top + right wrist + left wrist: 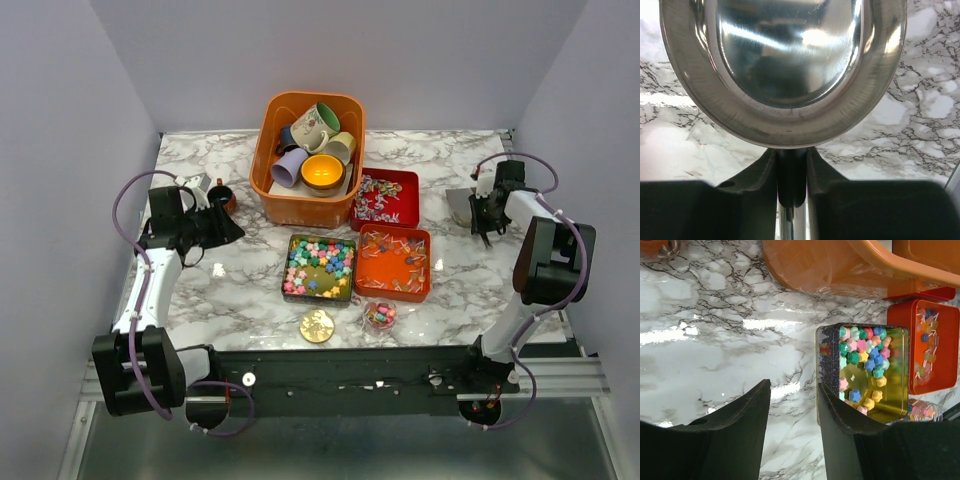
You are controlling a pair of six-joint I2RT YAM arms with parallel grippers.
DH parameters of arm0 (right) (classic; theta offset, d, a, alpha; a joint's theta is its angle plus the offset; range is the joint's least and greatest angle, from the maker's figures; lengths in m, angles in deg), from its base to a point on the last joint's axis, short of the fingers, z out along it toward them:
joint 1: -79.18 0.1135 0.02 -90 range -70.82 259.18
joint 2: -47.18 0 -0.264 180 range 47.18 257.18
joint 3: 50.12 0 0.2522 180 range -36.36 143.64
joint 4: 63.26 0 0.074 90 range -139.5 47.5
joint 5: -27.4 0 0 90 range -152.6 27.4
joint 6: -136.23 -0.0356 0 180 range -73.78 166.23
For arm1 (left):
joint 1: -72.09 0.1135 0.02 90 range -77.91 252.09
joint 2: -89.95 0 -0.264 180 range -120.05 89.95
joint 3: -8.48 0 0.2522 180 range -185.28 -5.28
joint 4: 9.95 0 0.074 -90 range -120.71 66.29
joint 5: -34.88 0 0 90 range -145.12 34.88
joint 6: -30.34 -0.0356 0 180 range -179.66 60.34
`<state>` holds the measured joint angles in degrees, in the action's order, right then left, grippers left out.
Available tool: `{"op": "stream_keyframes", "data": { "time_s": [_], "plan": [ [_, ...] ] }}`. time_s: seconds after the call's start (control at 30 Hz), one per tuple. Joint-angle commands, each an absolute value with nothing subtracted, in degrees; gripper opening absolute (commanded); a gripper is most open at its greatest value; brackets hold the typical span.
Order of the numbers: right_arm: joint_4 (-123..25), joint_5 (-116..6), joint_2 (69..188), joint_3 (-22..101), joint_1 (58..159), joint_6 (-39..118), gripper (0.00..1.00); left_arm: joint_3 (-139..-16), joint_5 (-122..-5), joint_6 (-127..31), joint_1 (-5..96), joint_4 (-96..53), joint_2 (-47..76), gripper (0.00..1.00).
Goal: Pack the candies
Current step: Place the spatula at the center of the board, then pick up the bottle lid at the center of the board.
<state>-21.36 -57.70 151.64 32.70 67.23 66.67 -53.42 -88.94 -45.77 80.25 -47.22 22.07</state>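
Observation:
Multicolour star-shaped candies point(320, 262) point(865, 352) fill a gold tin point(295, 272) point(829, 355) at the table's middle. More wrapped candies lie in a red tray point(405, 180) and in an orange tray point(375, 275) point(900, 340) in front of it. A small clear jar point(380, 316) point(923, 411) in front holds a few. My left gripper point(232, 232) point(794, 385) hovers open and empty over bare marble, just left of the tin. At the far right, my right gripper point(481, 208) point(791, 152) is opening around the handle of a steel scoop point(459, 205) point(785, 65), whose bowl is empty.
An orange basket point(270, 185) point(840, 265) with several ceramic mugs stands at the back centre. A small brown mug point(222, 194) sits at the back left, behind my left gripper. A round gold lid point(318, 326) lies near the front edge.

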Motion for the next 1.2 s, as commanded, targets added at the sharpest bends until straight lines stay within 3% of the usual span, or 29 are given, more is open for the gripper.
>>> {"op": "stream_keyframes", "data": {
  "time_s": [0.0,0.03,0.13,0.2,0.23,0.3,0.43,0.5,0.53,0.73,0.9,1.17],
  "plan": [
    [-21.56,-58.39,151.77,33.96,67.23,68.55,0.45,-55.29,-89.39,-46.39,81.23,-45.25,20.96,0.53],
    [-20.77,-58.3,151.59,34.22,67.23,68.55,0.56,-55.37,-89.83,-46.3,81.23,-45.07,20.78,0.53],
    [-17.6,-59.18,148.7,35.97,67.14,66.62,0.67,-55.55,-91.06,-46.21,81.23,-44.19,20.52,0.51],
    [-11.05,-55.94,146.68,39.57,67.23,66.27,0.7,-55.38,-91.68,-45.86,81.23,-43.32,20.52,0.51],
    [-8.83,-54.71,146.23,40.89,67.23,65.74,0.92,-55.38,-91.85,-45.69,81.23,-42.96,20.52,0.51],
    [-4.61,-48.66,143.17,43.78,67.31,64.95,0.99,-55.2,-92.47,-45.08,81.23,-41.56,20.69,0.52],
    [-4.93,-34.85,135.1,43.81,69.5,68.36,1.0,-53.89,-93.96,-42.71,81.23,-39.19,21.13,0.55],
    [-6.51,-28.08,131.22,42.58,74.32,76.31,1.0,-53.44,-94.57,-40.78,81.23,-38.74,21.22,0.75],
    [-6.61,-26.5,129.37,40.74,76.52,79.94,1.0,-52.92,-95.45,-40.5,81.23,-38.39,21.22,0.98],
    [0.76,-21.03,120.56,35.1,98.49,108.6,1.0,-49.67,-95.81,-38.57,81.23,-35.58,22.27,0.99],
    [9.64,-23.75,126.96,36.77,116.25,122.92,1.0,-48.26,-94.32,-38.04,81.23,-33.21,25.17,0.99],
    [3.68,-27.89,136.28,36.32,134.0,134.29,1.0,-47.29,-79.38,-40.33,82.8,-37.51,33.51,0.99]
  ]
}}
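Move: The right hand already has the spatula down on the marble by its neck; its pan lies about 6 cm ahead, 3 cm left and barely lower. From that hand, the gold lid is some 50 cm left and 31 back, the candy box 49 left and 13 back, the candy jar 31 left and 28 back, and the near red tray 26 left and 12 back. From the left hand, the pan is about 68 cm right, 10 ahead and 14 below. Opening fully first, the right hand lets go of the spatula's neck and lifts straight up, then sweeps left and back over the near red tray towards the gold lid, nearly 40 cm left and 22 back. It peaks about 22 cm up, then sinks roughly 10, turning some 120 degrees counter-clockwise. The left hand, empty, spreads its fingers from half to fully open and ends about 3 cm higher. ##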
